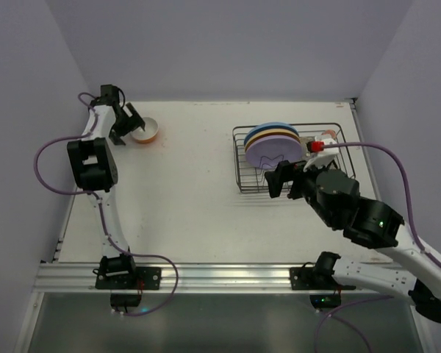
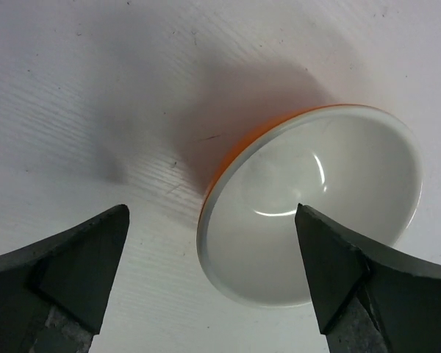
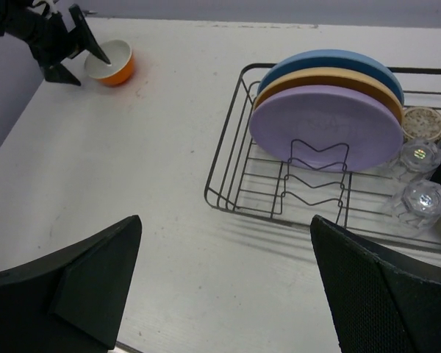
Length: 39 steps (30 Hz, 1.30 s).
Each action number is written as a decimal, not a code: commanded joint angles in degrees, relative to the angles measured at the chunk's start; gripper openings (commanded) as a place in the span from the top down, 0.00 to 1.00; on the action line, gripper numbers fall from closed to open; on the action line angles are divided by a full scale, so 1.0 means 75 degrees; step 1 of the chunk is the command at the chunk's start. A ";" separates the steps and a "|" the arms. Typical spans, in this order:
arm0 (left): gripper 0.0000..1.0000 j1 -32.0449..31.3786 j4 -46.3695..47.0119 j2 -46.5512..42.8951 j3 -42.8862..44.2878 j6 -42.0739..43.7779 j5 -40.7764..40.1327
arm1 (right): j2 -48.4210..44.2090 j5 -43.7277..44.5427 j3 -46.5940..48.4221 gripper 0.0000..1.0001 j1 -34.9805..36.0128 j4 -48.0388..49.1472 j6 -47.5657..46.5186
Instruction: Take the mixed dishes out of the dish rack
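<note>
The orange bowl point(image 1: 145, 130), white inside point(image 2: 316, 198), stands on the table at the far left. My left gripper point(image 2: 212, 213) is open over its left rim, one finger point(image 2: 331, 272) above the bowl's inside and the other point(image 2: 81, 265) outside it. The dark wire dish rack point(image 3: 228, 147) sits at the right and holds blue point(image 3: 331, 59), tan point(image 3: 331, 77) and lilac point(image 3: 323, 121) plates upright. Beside the plates are two clear glasses point(image 3: 419, 154) and a beige mug point(image 3: 424, 121). My right gripper point(image 3: 226, 220) hangs open and empty above the table, just in front of the rack's near left corner.
A metal rail point(image 1: 220, 276) runs along the table's near edge and carries both arm bases. Lilac walls close the table on the left, back and right. A purple cable point(image 1: 382, 151) arcs over the rack's right end.
</note>
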 commanded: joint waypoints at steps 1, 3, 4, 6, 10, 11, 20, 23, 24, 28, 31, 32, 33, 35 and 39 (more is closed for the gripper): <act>0.00 0.0028 -0.0253 -0.0977 0.0239 -0.0057 -0.0217 | 0.0153 -0.1302 0.0034 0.01 -0.1148 0.0935 0.0229; 0.00 0.0028 -0.0382 -0.1423 0.0333 -0.0092 -0.0615 | 0.0398 -0.2482 0.0022 0.01 -0.2106 0.1288 0.0439; 0.00 0.0017 -0.0429 -0.1587 0.0380 -0.0081 -0.0639 | 0.0527 -0.2756 0.0091 0.01 -0.2345 0.1452 0.0556; 0.00 0.0017 -0.0604 -0.2172 0.0439 -0.0069 -0.0732 | 0.0924 -0.2691 0.0313 0.01 -0.2755 0.1523 0.1211; 0.00 -0.0182 -0.0525 -0.3834 -0.0541 0.0164 -0.1095 | 0.1115 -0.1566 0.0105 0.01 -0.3038 0.2164 0.3225; 0.00 -0.0415 -0.0280 -0.4801 -0.1033 0.0223 -0.1154 | 0.1080 -0.1738 -0.0082 0.01 -0.3166 0.2551 0.3635; 0.00 -0.2467 0.1561 -0.9995 -0.6834 0.0892 -0.1038 | 0.2544 -0.2740 0.0046 0.01 -0.5147 0.1714 0.7437; 0.00 -0.2795 0.1937 -1.1206 -0.8394 0.1150 -0.0953 | 0.2264 -0.2490 -0.1437 0.12 -0.5148 0.3160 0.8022; 0.00 -0.2866 0.1937 -1.1441 -0.8629 0.1243 -0.1118 | 0.2344 -0.2524 -0.1478 0.16 -0.5148 0.3362 0.8115; 0.00 -0.3112 0.1879 -1.2437 -0.9194 0.1466 -0.1755 | 0.3164 -0.2279 -0.0706 0.17 -0.5148 0.2171 0.8584; 0.00 -0.3124 0.2229 -1.2651 -0.9404 0.1501 -0.1705 | 0.3446 -0.2244 -0.0763 0.24 -0.5148 0.2472 0.8853; 0.00 -0.3136 0.2149 -1.2570 -0.9393 0.1525 -0.1670 | 0.3493 -0.2243 -0.0798 0.28 -0.5148 0.2589 0.8819; 0.00 -0.3136 0.2114 -1.2476 -0.9335 0.1548 -0.1589 | 0.3540 -0.2232 -0.0764 0.28 -0.5148 0.2683 0.8773; 0.00 -0.3264 0.2148 -1.2312 -0.9370 0.1548 -0.1436 | 0.3669 -0.2138 -0.0670 0.40 -0.5148 0.2731 0.8679; 0.00 -0.3405 0.2148 -1.2182 -0.9358 0.1572 -0.1401 | 0.3763 -0.2033 -0.0810 0.45 -0.5148 0.2976 0.8784</act>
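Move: From the right hand the purple plate, standing front-most in the rack, is some 22 cm ahead, about level sideways (1 cm left) and 22 cm below; the yellow plate stands some 3 cm beyond it, and a clear glass about 14 cm ahead of the hand, 13 cm right, 25 cm below. From the left hand that purple plate is about 50 cm right and 11 cm back; the orange bowl, already released, sits 5 cm right and 2 cm ahead. Send the right gripper about 18 cm forward to the purple plate, rolling its left side up and swinging it clockwise, then sink some 12 cm to the upper rim while narrowing the fingers to about half open. Meanwhile lift the open left gripper clear of the bowl, draw it back nearly 30 cm and rightward, tipping the fingers up, and let it sink again partway. ##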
